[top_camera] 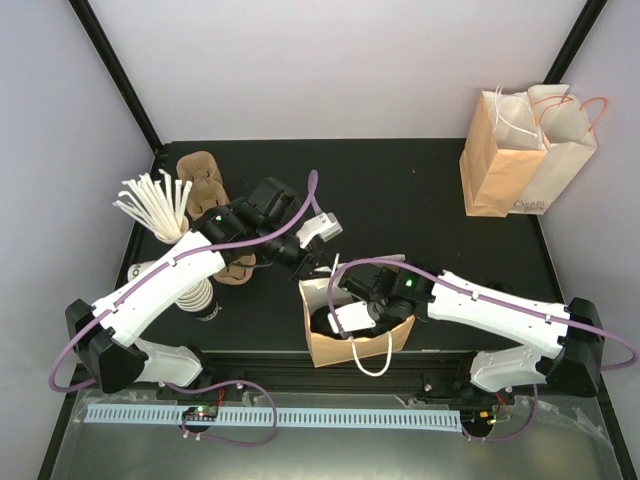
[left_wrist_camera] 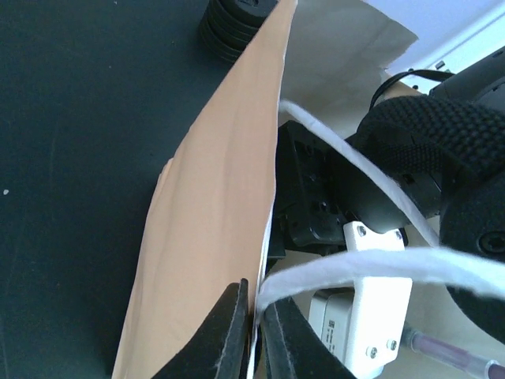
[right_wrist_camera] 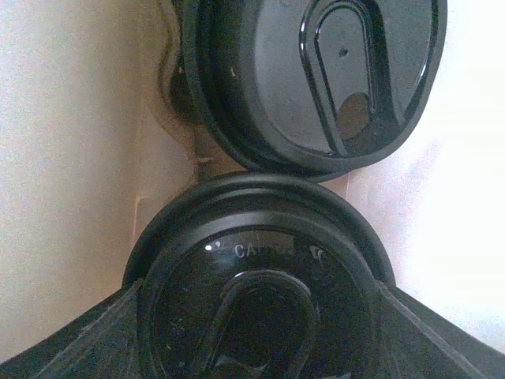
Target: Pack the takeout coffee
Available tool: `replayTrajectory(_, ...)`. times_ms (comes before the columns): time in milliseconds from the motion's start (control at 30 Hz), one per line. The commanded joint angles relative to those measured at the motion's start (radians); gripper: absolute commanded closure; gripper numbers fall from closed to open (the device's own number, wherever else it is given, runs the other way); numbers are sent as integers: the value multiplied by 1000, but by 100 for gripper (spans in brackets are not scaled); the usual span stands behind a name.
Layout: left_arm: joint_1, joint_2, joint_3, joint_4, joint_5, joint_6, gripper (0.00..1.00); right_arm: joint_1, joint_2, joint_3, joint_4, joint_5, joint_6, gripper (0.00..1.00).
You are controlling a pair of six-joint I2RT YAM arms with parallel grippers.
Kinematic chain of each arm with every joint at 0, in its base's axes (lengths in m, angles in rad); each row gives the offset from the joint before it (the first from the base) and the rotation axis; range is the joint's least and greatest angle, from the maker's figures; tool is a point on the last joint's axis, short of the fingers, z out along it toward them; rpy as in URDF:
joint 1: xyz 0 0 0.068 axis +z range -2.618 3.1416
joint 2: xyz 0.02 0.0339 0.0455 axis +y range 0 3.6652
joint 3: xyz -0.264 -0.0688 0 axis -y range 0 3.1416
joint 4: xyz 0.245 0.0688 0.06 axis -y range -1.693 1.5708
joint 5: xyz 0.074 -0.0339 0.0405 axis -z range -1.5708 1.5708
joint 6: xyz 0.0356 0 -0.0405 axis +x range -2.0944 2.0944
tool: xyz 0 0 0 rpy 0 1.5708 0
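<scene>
A brown paper bag (top_camera: 335, 350) with white handles stands open at the near middle of the table. My left gripper (top_camera: 308, 262) (left_wrist_camera: 256, 296) is shut on the bag's far rim (left_wrist_camera: 213, 205), right beside a white handle cord (left_wrist_camera: 355, 268). My right gripper (top_camera: 345, 320) (right_wrist_camera: 260, 288) reaches down inside the bag. Its fingers (right_wrist_camera: 126, 324) press both sides of a takeout coffee (right_wrist_camera: 260, 253), of which only the glossy black lid shows. A second takeout coffee (right_wrist_camera: 316, 79) with the same lid stands just beyond it, against the bag's wall.
Two more paper bags stand at the back right. Brown pulp cup carriers (top_camera: 205, 180), a bundle of white sticks (top_camera: 155, 205) and a stack of white cups (top_camera: 197, 292) sit at the left. A stack of black lids (left_wrist_camera: 237, 20) lies beyond the bag.
</scene>
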Motion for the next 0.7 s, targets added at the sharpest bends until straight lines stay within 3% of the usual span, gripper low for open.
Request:
replayTrajectory(0, 5, -33, 26, 64, -25, 6, 90, 5, 20, -45, -13, -95, 23, 88)
replayTrajectory(167, 5, -48, 9, 86, -50, -12, 82, 4, 23, -27, -21, -95, 24, 88)
replayTrajectory(267, 4, -88, 2, 92, -65, -21, 72, 5, 27, -14, -30, -94, 27, 89)
replayTrajectory(400, 4, -127, -2, 93, -106, -32, 49, 3, 27, -12, -28, -90, 34, 89)
replayTrajectory(600, 4, -259, -27, 110, -199, -75, 2, 5, 24, -11, -17, -84, 47, 89)
replayTrajectory(667, 4, -315, -48, 127, -245, -94, 1, 5, 25, -6, -15, -80, 46, 89)
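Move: The left hand is pinching the far rim of the upright paper bag near its white handle; the bag's middle lies about 6 cm back, 7 cm to the right and 13 cm below. The lidded coffee cup in the right hand's grip is roughly 7 cm back, 9 cm right and 17 cm below the left hand. From the right hand, that cup sits straight ahead at 0 cm, 3 cm below, and the other cup 8 cm left, 1 cm back and 4 cm below. The left fingers let go of the bag's rim, spreading from nearly shut to almost wide open as the hand lifts about 6 cm and then also swings away to the left by some 3 cm, the wrist turning around 15 degrees. The right hand stays put down inside the bag, keeping its grip on the cup. ##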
